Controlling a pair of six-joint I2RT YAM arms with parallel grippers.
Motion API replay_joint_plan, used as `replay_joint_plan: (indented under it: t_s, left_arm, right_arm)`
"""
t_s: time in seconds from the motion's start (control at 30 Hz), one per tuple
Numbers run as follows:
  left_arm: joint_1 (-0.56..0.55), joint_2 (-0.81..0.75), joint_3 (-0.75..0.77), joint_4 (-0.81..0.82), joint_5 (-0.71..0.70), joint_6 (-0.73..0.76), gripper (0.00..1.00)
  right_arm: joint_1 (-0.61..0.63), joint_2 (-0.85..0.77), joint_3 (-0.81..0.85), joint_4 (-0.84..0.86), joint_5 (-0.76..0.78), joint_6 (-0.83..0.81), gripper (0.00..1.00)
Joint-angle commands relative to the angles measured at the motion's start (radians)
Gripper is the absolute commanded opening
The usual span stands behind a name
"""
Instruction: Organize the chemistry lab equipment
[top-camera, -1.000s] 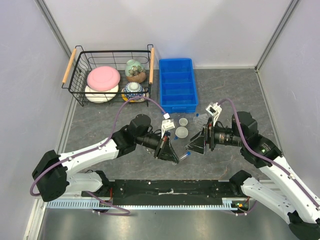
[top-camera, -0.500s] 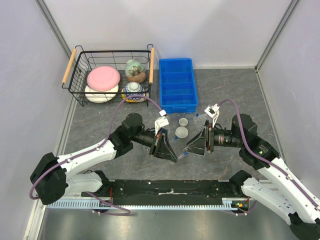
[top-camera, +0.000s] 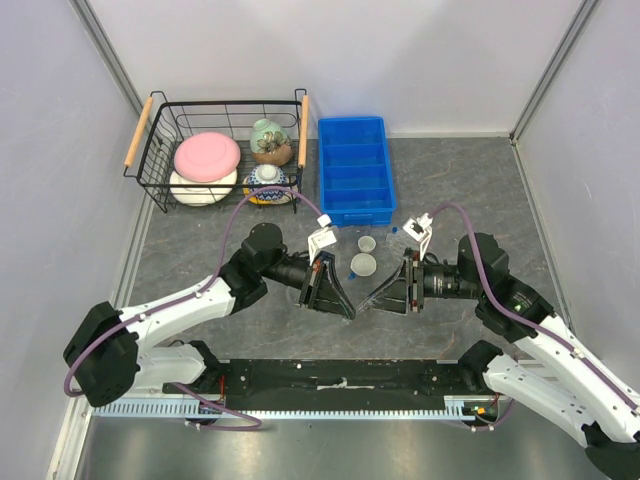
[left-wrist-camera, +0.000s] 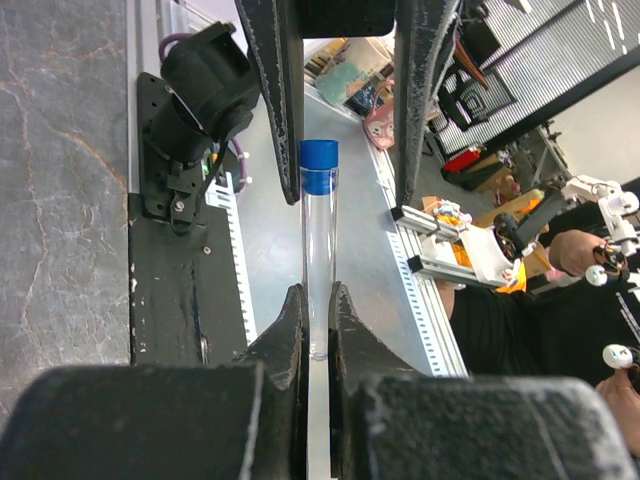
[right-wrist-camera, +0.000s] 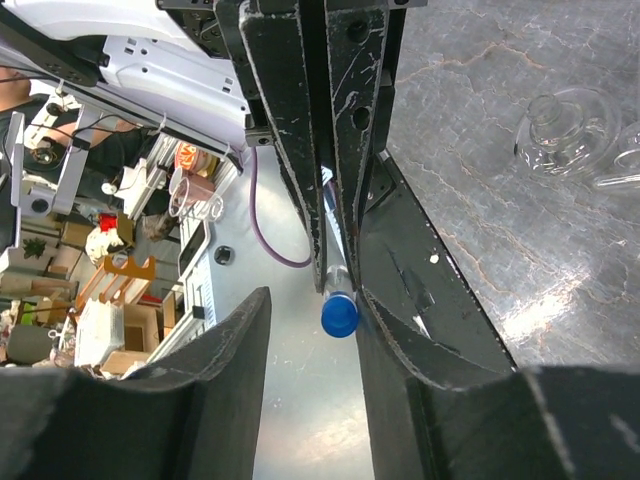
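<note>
My left gripper (top-camera: 347, 308) is shut on a clear tube with a blue cap (left-wrist-camera: 320, 250), gripping its lower end (left-wrist-camera: 318, 322). The cap end (left-wrist-camera: 320, 166) sticks out between the spread fingers (left-wrist-camera: 272, 100) of my right gripper (top-camera: 372, 299). In the right wrist view the blue cap (right-wrist-camera: 340, 316) lies between my open jaws (right-wrist-camera: 312, 320), close to the right finger, with the left gripper's fingers (right-wrist-camera: 300, 130) clamped on the tube behind it. Two little white dishes (top-camera: 367, 243) (top-camera: 363, 264) sit on the table. A clear glass flask (right-wrist-camera: 565, 130) stands nearby.
A blue compartment tray (top-camera: 354, 170) stands at the back centre. A black wire basket (top-camera: 220, 110) with pink, white and patterned crockery is at the back left. The black base rail (top-camera: 340, 378) runs along the near edge, under both grippers.
The right gripper has moved left toward the left gripper and its open fingers now stand on either side of the tube's cap end. The left gripper rose slightly, still holding the tube.
</note>
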Motion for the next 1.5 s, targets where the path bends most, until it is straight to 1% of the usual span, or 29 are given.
replay_joint_plan:
  t_s: [0.0, 0.03, 0.07, 0.13, 0.23, 0.33, 0.37, 0.4, 0.43, 0.47, 0.5, 0.57, 0.6, 0.63, 0.7, 0.73, 0.77, 0.8, 0.83, 0.87, 0.9, 0.93, 0.97, 1.0, 1.03, 1.13, 1.17, 1.2, 1.47]
  left_arm:
    - [0.006, 0.009, 0.023, 0.055, 0.030, -0.034, 0.02]
    - [0.008, 0.009, 0.021, 0.055, 0.028, -0.034, 0.02]
    - [0.008, 0.009, 0.021, 0.057, 0.028, -0.034, 0.02]
    - [0.009, 0.009, 0.021, 0.057, 0.028, -0.036, 0.02]
    - [0.011, 0.008, 0.021, 0.057, 0.030, -0.037, 0.02]
    - [0.009, 0.009, 0.020, 0.055, 0.031, -0.043, 0.02]
    - [0.009, 0.006, 0.023, 0.045, 0.025, -0.045, 0.04]
    - [0.009, 0.015, 0.029, 0.002, 0.021, -0.037, 0.16]
    - [0.009, 0.017, 0.035, -0.027, 0.014, -0.033, 0.32]
    - [0.009, 0.018, 0.052, -0.058, 0.004, -0.026, 0.59]
    - [0.009, 0.015, 0.061, -0.096, -0.005, 0.004, 0.69]
    - [0.009, 0.000, 0.098, -0.230, -0.065, 0.039, 0.99]
    - [0.009, -0.006, 0.116, -0.303, -0.099, 0.102, 1.00]
    - [0.009, -0.021, 0.130, -0.406, -0.167, 0.128, 1.00]
    - [0.009, -0.031, 0.179, -0.524, -0.241, 0.208, 1.00]
    - [0.009, -0.038, 0.195, -0.567, -0.321, 0.227, 1.00]
    - [0.009, -0.044, 0.222, -0.653, -0.359, 0.259, 1.00]
    - [0.009, -0.049, 0.236, -0.688, -0.401, 0.271, 1.00]
    - [0.009, -0.057, 0.248, -0.730, -0.497, 0.282, 1.00]
    - [0.009, -0.073, 0.271, -0.791, -0.553, 0.290, 1.00]
    - [0.009, -0.083, 0.281, -0.827, -0.611, 0.302, 1.00]
    - [0.009, -0.092, 0.288, -0.853, -0.718, 0.309, 1.00]
    - [0.009, -0.110, 0.300, -0.877, -0.767, 0.313, 1.00]
    - [0.009, -0.118, 0.305, -0.923, -0.815, 0.316, 1.00]
    - [0.009, -0.124, 0.310, -0.939, -0.894, 0.314, 1.00]
    - [0.009, -0.146, 0.314, -0.980, -0.978, 0.314, 0.99]
    - [0.009, -0.152, 0.308, -0.985, -0.989, 0.310, 0.99]
    - [0.009, -0.166, 0.304, -0.986, -0.995, 0.310, 0.99]
    - [0.009, -0.210, 0.256, -0.970, -1.003, 0.316, 0.98]
  right_arm:
    - [0.024, -0.001, -0.002, 0.057, 0.022, 0.015, 0.42]
    - [0.031, 0.000, 0.000, 0.057, 0.025, 0.015, 0.40]
    - [0.036, 0.000, -0.002, 0.057, 0.034, 0.015, 0.35]
    - [0.047, 0.008, 0.000, 0.059, 0.042, 0.015, 0.30]
    - [0.060, 0.016, 0.001, 0.059, 0.063, 0.009, 0.18]
    - [0.073, 0.022, 0.006, 0.056, 0.091, 0.003, 0.01]
    - [0.076, 0.023, 0.009, 0.054, 0.097, 0.003, 0.00]
    - [0.076, 0.026, 0.014, 0.050, 0.107, -0.003, 0.00]
    - [0.077, 0.028, 0.015, 0.048, 0.112, -0.006, 0.00]
    - [0.079, 0.031, 0.024, 0.044, 0.120, -0.012, 0.00]
    - [0.080, 0.037, 0.030, 0.025, 0.141, -0.027, 0.00]
    - [0.081, 0.042, 0.056, -0.002, 0.164, -0.049, 0.00]
    - [0.081, 0.049, 0.069, -0.036, 0.186, -0.061, 0.00]
    - [0.081, 0.056, 0.078, -0.056, 0.227, -0.089, 0.00]
    - [0.081, 0.077, 0.112, -0.116, 0.285, -0.113, 0.00]
    - [0.081, 0.083, 0.124, -0.131, 0.307, -0.124, 0.00]
    - [0.082, 0.089, 0.145, -0.148, 0.372, -0.142, 0.00]
    - [0.081, 0.100, 0.158, -0.186, 0.403, -0.150, 0.00]
    - [0.082, 0.109, 0.168, -0.206, 0.446, -0.161, 0.00]
    - [0.082, 0.114, 0.187, -0.225, 0.523, -0.175, 0.00]
    - [0.082, 0.121, 0.193, -0.251, 0.567, -0.178, 0.00]
    - [0.081, 0.123, 0.198, -0.262, 0.604, -0.181, 0.00]
    - [0.081, 0.125, 0.208, -0.274, 0.687, -0.186, 0.00]
    - [0.079, 0.132, 0.214, -0.297, 0.718, -0.184, 0.00]
    - [0.080, 0.138, 0.219, -0.311, 0.771, -0.187, 0.00]
    - [0.081, 0.161, 0.224, -0.349, 0.968, -0.181, 0.00]
    - [0.081, 0.168, 0.212, -0.352, 1.008, -0.172, 0.00]
    - [0.081, 0.177, 0.205, -0.348, 1.087, -0.163, 0.00]
    - [0.082, 0.236, 0.110, -0.245, 1.356, -0.147, 0.00]
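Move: The left hand holds the blue-capped tube by its lower end; its middle lies about 3 cm to that hand's right and some 2 cm to the left of the right hand, the cap end already between the right hand's half-open fingers. From the right hand the clear rack is about 23 cm ahead, 10 cm right and 27 cm below, the white bowl 20 cm straight ahead. Two loose tubes lie on the table roughly 14 cm ahead, 6 cm left and 24 cm below the left hand. The right hand stays almost in place while its fingers close on the tube just by the cap, and only then do the left fingers open wide and let go of the other end. After that the hands part: the right carries the tube forward some 14 cm, about 10 cm right and 7 cm down towards the rack, swinging clockwise until its fingers point ahead and down, while the empty left hand draws off forward and left towards the loose tubes, sinking a little, turning counter-clockwise by some 50 degrees and dipping its fingers. ##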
